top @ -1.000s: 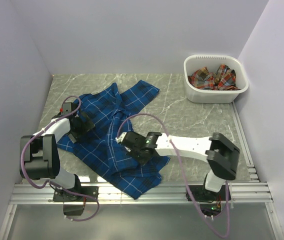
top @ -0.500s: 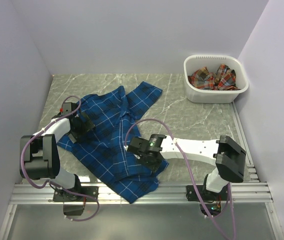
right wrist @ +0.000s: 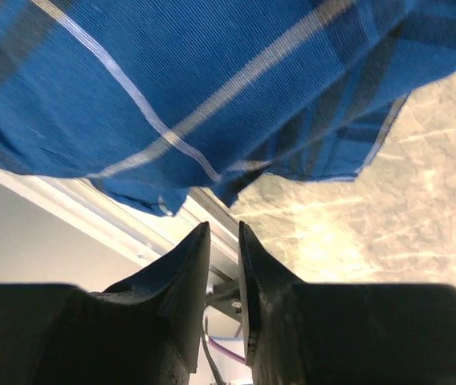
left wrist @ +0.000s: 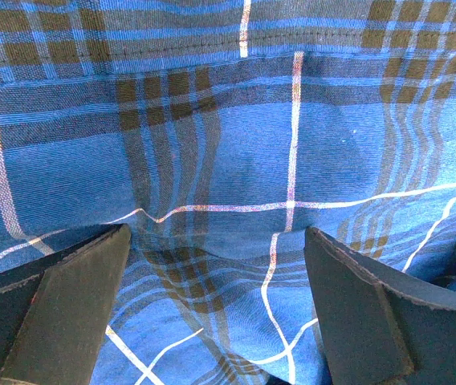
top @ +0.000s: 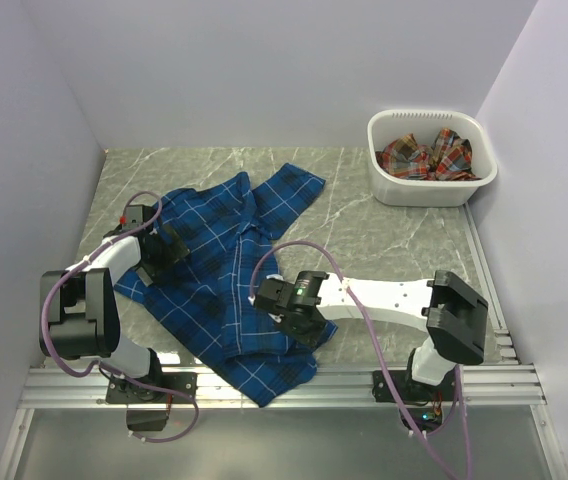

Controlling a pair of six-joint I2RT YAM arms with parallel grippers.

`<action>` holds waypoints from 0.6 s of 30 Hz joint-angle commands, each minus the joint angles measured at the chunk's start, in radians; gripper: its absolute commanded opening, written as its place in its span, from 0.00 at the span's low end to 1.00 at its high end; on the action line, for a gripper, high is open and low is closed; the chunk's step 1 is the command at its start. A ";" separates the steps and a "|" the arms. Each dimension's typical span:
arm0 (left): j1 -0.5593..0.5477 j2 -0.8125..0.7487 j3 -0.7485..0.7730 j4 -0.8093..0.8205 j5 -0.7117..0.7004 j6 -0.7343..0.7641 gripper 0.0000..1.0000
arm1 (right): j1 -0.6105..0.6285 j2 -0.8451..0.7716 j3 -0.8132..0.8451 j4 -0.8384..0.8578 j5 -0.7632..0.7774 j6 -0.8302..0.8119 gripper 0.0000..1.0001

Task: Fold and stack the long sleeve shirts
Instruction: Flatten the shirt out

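Note:
A royal blue plaid long sleeve shirt (top: 209, 270) lies rumpled on the left half of the table, one sleeve reaching toward the back centre. My left gripper (top: 169, 250) sits low over its left edge, jaws wide open; in the left wrist view the gripper (left wrist: 216, 233) has only blue cloth (left wrist: 228, 144) beneath it. My right gripper (top: 264, 296) hovers at the shirt's right side. In the right wrist view the gripper (right wrist: 223, 226) shows a narrow gap with nothing in it, blue cloth (right wrist: 172, 80) just beyond. A red-orange plaid shirt (top: 426, 155) is bunched in the basket.
The white plastic basket (top: 424, 192) stands at the back right corner. A metal rail (top: 364, 385) runs along the table's near edge, and the shirt's hem hangs over it. Walls close in the left, back and right sides. Marbled tabletop (right wrist: 388, 208) shows right of the shirt.
My right gripper moved right and toward the near edge, drawing the shirt's right side with it, then its jaws parted and let the cloth go. The left arm has not moved.

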 commanded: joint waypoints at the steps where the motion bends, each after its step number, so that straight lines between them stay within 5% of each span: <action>1: 0.008 0.023 -0.009 -0.010 -0.036 0.026 0.98 | 0.015 -0.033 0.009 0.095 -0.019 0.016 0.33; 11: 0.010 -0.011 -0.015 0.005 -0.010 0.020 0.99 | 0.043 -0.090 0.237 0.187 0.107 0.145 0.64; 18: 0.016 -0.092 -0.024 0.024 -0.002 0.012 0.99 | 0.056 0.175 0.545 0.011 0.174 0.310 0.79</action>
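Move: The loose fold down the middle of the shirt lies some 17 cm to my right hand's left, about 3 cm farther out and 5 cm below it. The shirt's near corner, hanging over the table edge, is roughly 14 cm back and 10 cm left of that hand; its right tip is about 3 cm ahead and 7 cm right. From my left hand the fold is some 17 cm back and 16 cm right, barely lower. Having already let go of the shirt's near right part, I swing my right hand about 14 cm left and lift it some 12 cm, drifting 4 cm forward, to come over the middle fold. I open its fingers from nearly shut to mostly wide and tip them about 25 degrees to point leftward. My wide-open left hand stays on the shirt's left side, just starting to ease up. ##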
